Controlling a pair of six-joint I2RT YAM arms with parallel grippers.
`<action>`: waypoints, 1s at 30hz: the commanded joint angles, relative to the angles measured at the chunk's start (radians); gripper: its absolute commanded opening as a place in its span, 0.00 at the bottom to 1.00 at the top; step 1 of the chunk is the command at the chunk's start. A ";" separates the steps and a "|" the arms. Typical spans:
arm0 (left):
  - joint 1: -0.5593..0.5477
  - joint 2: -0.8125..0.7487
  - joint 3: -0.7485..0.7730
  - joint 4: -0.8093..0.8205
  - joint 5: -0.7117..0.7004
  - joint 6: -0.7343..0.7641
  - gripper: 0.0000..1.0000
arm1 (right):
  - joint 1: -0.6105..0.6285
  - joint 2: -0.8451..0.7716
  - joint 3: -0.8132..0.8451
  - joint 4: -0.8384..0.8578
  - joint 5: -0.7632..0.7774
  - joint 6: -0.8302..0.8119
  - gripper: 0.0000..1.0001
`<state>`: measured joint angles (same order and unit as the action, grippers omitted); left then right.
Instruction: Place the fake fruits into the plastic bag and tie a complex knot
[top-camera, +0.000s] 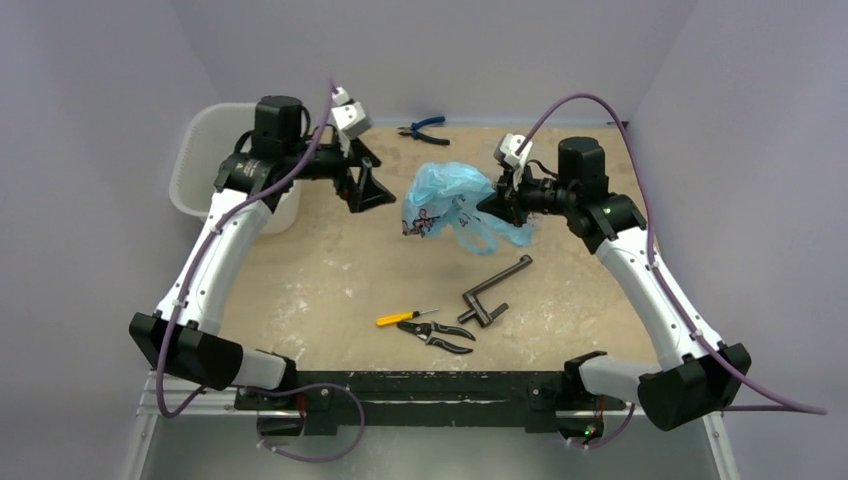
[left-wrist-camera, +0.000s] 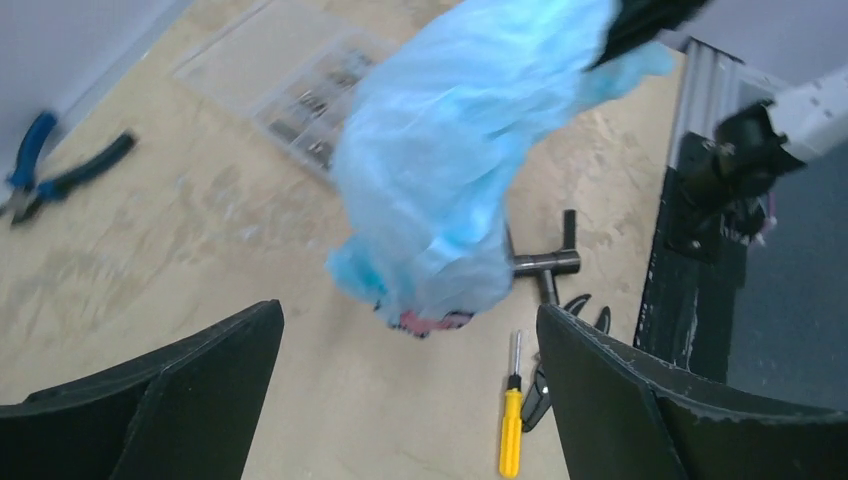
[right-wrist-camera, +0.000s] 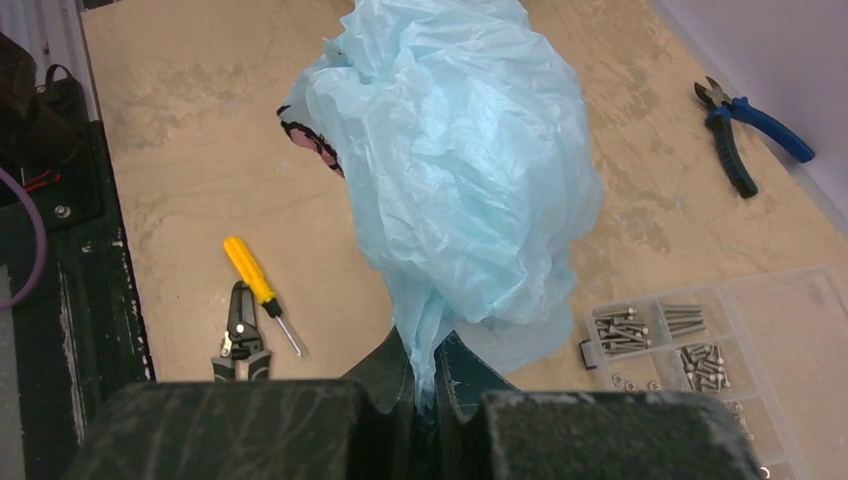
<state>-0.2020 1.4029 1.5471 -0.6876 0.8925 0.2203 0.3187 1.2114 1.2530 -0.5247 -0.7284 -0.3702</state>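
Note:
The light-blue plastic bag (top-camera: 445, 195) with dark and pink print hangs bunched above the table's back middle. My right gripper (top-camera: 497, 205) is shut on a twisted neck of its film, seen between the jaws in the right wrist view (right-wrist-camera: 430, 365), with the bag (right-wrist-camera: 460, 180) bulging beyond them. My left gripper (top-camera: 365, 185) is open and empty, just left of the bag and apart from it. In the left wrist view the bag (left-wrist-camera: 450, 170) hangs beyond its gripper (left-wrist-camera: 410, 308). No fruits show. I cannot make out a knot.
Blue pliers (top-camera: 425, 128) lie at the back. A yellow screwdriver (top-camera: 400, 318), black cutters (top-camera: 437, 335) and a dark T-handle tool (top-camera: 495, 290) lie near the front. A white tub (top-camera: 205, 160) stands back left. A clear compartment box (right-wrist-camera: 700, 350) lies at the back right.

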 joint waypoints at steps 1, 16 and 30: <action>-0.187 -0.014 0.106 -0.039 0.033 0.182 1.00 | 0.005 -0.007 0.018 0.026 -0.052 -0.030 0.00; -0.346 0.156 0.144 0.028 -0.190 0.287 0.54 | 0.034 -0.063 0.017 0.006 -0.112 -0.070 0.00; -0.071 0.024 0.101 0.029 0.163 0.073 0.00 | -0.091 -0.068 0.020 -0.168 -0.003 -0.208 0.00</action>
<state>-0.4194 1.5021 1.6302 -0.6666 0.8883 0.4118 0.3153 1.1332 1.2549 -0.6258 -0.7933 -0.5072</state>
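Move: The light-blue plastic bag hangs between my hands. Its middle is about 15 cm to the right of my open left hand, 2 cm back and 3 cm lower; it is some 7 cm left, 1 cm ahead and 2 cm below my right hand, which still holds its gathered end. From my right hand, the screw box lies 17 cm ahead and 4 cm right, the metal handle 7 cm back and 1 cm right, both about 26 cm below. I swing my left hand right and back towards the bag's free end, turning it about 15 degrees clockwise, then go on right, forward and down, roughly 11 cm right in all, and shut the fingers to pinch the film. With it pinched I pull some 3 cm back to the left while rising about 4 cm. My right hand keeps its pinch and draws back about 3 cm. ##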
